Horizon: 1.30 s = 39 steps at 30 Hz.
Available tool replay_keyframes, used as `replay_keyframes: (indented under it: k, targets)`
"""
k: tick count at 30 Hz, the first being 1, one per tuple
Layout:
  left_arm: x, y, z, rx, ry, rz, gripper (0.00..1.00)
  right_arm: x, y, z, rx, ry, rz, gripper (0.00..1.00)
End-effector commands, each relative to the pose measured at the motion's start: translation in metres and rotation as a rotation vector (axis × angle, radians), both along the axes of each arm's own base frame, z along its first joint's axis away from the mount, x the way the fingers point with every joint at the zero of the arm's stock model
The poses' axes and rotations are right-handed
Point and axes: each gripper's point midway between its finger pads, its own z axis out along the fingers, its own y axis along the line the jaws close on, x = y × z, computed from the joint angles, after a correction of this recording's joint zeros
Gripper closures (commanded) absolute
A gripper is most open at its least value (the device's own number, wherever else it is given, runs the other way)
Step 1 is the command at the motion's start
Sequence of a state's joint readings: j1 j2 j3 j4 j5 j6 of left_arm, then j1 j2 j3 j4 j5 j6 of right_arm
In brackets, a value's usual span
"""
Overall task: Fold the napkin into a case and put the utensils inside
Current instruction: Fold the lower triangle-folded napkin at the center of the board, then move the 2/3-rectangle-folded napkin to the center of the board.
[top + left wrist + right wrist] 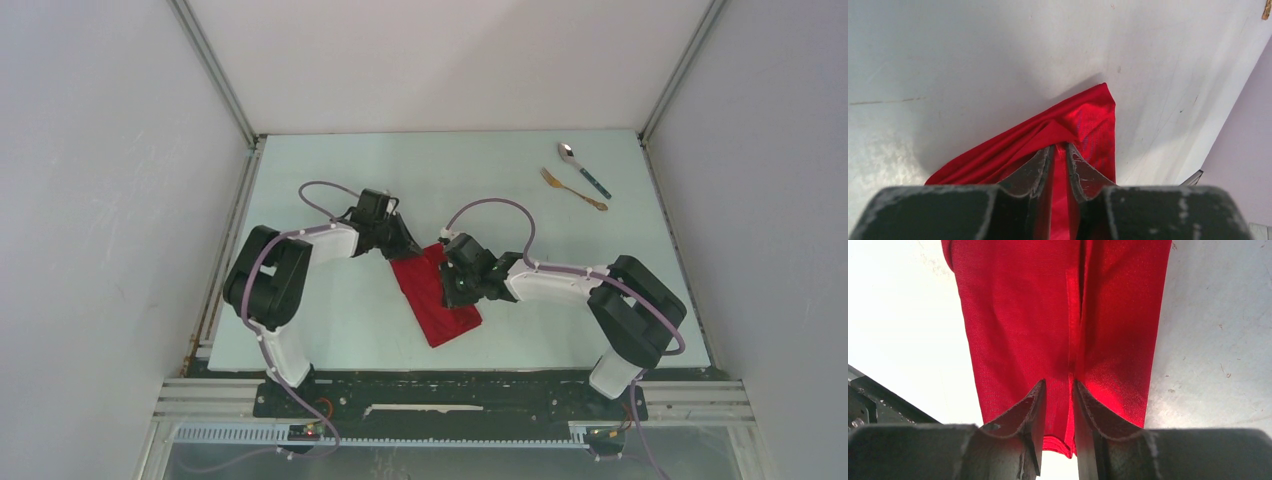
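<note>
The red napkin point(432, 300) lies mid-table as a narrow folded strip, slanting from far left to near right. My left gripper point(405, 250) is at its far end. In the left wrist view the left gripper point(1058, 147) is shut on the napkin point(1088, 120), which bunches in creases toward the tips. My right gripper point(452, 290) sits on the strip's right side. In the right wrist view its jaws stand narrowly apart, and the right gripper point(1058, 385) is astride a raised ridge of the napkin point(1018, 315). The teal-handled spoon point(583, 167) and gold fork point(572, 189) lie at the far right.
The pale table point(330, 330) is boxed in by white walls at the left, right and back. A metal rail point(450, 400) carrying both arm bases runs along the near edge. The dark frame point(868, 405) shows at the left of the right wrist view.
</note>
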<state>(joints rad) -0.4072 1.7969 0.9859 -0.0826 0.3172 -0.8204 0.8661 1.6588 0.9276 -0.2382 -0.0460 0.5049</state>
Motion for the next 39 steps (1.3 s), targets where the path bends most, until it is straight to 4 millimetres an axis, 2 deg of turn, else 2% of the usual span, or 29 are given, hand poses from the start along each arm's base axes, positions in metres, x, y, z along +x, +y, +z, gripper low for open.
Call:
replay_keyframes:
  k: [1, 6, 12, 17, 24, 29, 39]
  targets:
    - [0.014, -0.011, 0.008, -0.056, -0.029, -0.003, 0.81, 0.002, 0.007, 0.012, 0.05, -0.017, -0.008, 0.65]
    - [0.02, -0.011, 0.001, -0.039, -0.027, 0.006, 0.83, -0.004, 0.007, 0.011, 0.089, 0.018, -0.015, 0.65]
    - [0.019, -0.009, -0.003, -0.019, -0.023, 0.001, 0.82, -0.01, -0.007, -0.004, 0.091, 0.059, -0.048, 0.66]
    - [0.015, -0.005, 0.018, 0.022, -0.068, -0.024, 0.76, -0.012, -0.012, -0.005, 0.093, 0.065, -0.056, 0.68]
    - [0.006, -0.01, 0.049, 0.014, -0.111, -0.055, 0.67, -0.011, -0.015, 0.013, 0.151, 0.085, -0.05, 0.66]
    - [-0.01, -0.006, 0.055, 0.03, -0.119, -0.069, 0.57, -0.014, -0.011, 0.005, 0.174, 0.118, -0.041, 0.65]
    - [-0.034, 0.005, 0.063, 0.033, -0.125, -0.082, 0.55, -0.02, -0.004, -0.009, 0.195, 0.158, -0.035, 0.71]
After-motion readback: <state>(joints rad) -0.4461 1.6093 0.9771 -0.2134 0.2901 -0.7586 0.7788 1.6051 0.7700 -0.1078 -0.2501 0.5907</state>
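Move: The left fingertips are at the napkin's far-end fold, whose middle lies about 1 cm ahead, 1 cm to the right and 2 cm below. The far-left corner is some 5 cm left and 2 cm back, the far-right corner roughly 4 cm right and 2 cm ahead. From the right hand, the centre seam's near end lies about 5 cm back, 2 cm right and 1 cm below; the near-right corner is about 2 cm back and 6 cm right. Down first, about 1.5 cm, the left hand presses its nearly shut tips onto the far-end fold, then lifts some 6 cm, drawing back about 3 cm and opening to nearly half. Meanwhile the right hand eases back about 2 cm and slightly right along the centre seam towards the near end, ending a little lower, wrist tilting some 10 degrees, fingers still a third open. ##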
